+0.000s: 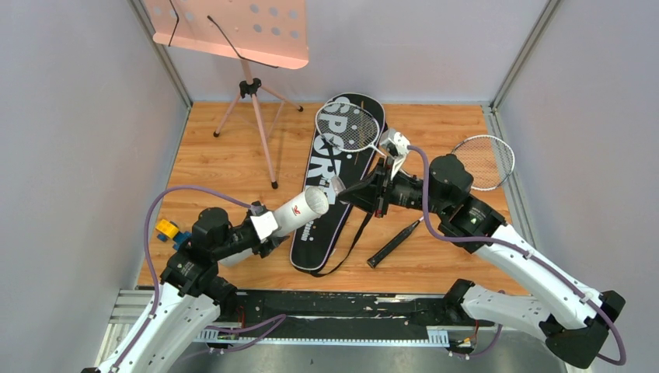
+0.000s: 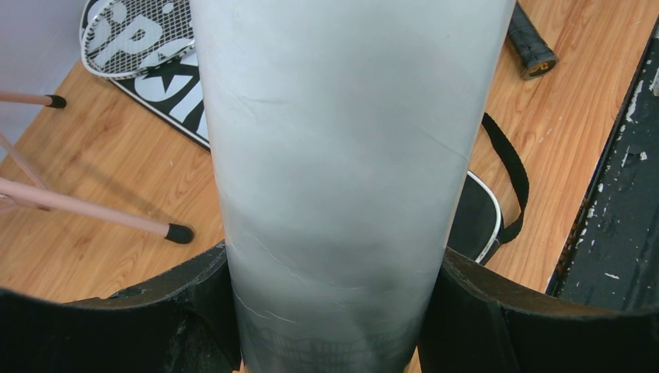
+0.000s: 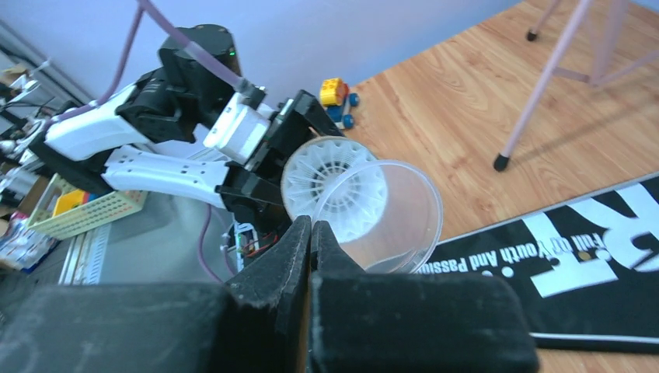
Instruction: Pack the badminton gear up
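Note:
My left gripper (image 1: 268, 225) (image 2: 334, 268) is shut on the long white tube (image 1: 299, 211) (image 2: 342, 155), held off the floor with its open mouth toward the right arm. A white feather shuttlecock (image 3: 334, 183) sits inside the tube (image 3: 404, 225). My right gripper (image 1: 342, 189) (image 3: 311, 224) is shut on the tube's clear plastic lid, its tips at the tube's rim. The black SPORT bag (image 1: 330, 229) (image 2: 167, 85) (image 3: 591, 264) lies flat below. One racket (image 1: 348, 124) (image 2: 136, 35) rests on the bag's top. The other racket (image 1: 486, 159) lies at the right, its black handle (image 1: 395, 242) (image 2: 532, 43) beside the bag.
The pink music stand (image 1: 241, 31) stands at the back left, its tripod legs (image 2: 93, 214) reaching toward the bag. A yellow and blue toy (image 1: 167, 231) (image 3: 336, 97) sits by the left arm. The bag's strap (image 1: 350, 245) loops over the floor. Grey walls close three sides.

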### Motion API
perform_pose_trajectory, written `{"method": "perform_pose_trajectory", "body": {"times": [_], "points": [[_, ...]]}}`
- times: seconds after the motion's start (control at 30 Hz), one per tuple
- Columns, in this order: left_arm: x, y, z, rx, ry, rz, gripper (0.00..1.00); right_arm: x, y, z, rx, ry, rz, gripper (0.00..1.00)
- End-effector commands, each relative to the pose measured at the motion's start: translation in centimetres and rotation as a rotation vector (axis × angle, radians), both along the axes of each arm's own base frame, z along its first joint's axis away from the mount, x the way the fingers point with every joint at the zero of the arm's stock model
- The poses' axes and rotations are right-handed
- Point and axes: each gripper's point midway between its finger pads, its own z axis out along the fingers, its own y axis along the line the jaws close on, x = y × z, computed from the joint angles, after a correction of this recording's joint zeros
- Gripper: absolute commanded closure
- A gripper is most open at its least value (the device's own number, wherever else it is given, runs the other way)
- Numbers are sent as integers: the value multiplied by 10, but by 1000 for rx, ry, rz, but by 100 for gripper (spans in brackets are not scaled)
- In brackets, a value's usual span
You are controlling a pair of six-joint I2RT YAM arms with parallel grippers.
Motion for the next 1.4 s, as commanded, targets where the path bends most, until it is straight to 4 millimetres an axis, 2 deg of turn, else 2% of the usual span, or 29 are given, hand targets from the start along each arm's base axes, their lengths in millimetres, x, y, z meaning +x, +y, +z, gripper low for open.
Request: {"method": "perform_pose_trajectory", "body": {"times": [0.0,0.57,1.07,1.2,1.37], "points": [[4,-7,23,-41,-80,-29,39,-20,14,29,59,-80,142,100],[4,-7,22,-37,-77,-25,38,-28,46,16,44,-56,250,100],[4,-7,22,-39,-79,-27,39,-31,54,9,34,-38,293,100],[4,-6,23,-38,-82,-27,39,-30,57,14,51,-55,295,100],[4,-7,23,-38,-82,-31,39,-25,59,7,41,-48,277,100]]}}
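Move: Pinched in the right fingers, the clear lid faces the open tube mouth, which lies about 6 cm to the right hand's left, level with it in reach and some 3 cm lower. From that hand, the middle of the racket bag is roughly 28 cm farther out and straight ahead, the bare racket handle 17 cm right and 5 cm ahead, both about 34 cm down. From the left hand, the tube mouth is about 9 cm right, 5 cm ahead and 12 cm up. Carrying the lid left and a little back towards the tube mouth, the right hand travels about 6 cm, quickly at first and then creeping, sinking slightly while turning some 15 degrees counter-clockwise. Its fingers stay shut on the rim and bring the lid up against the opening; the left hand stays in place and keeps the tube gripped, mouth tilted up. ##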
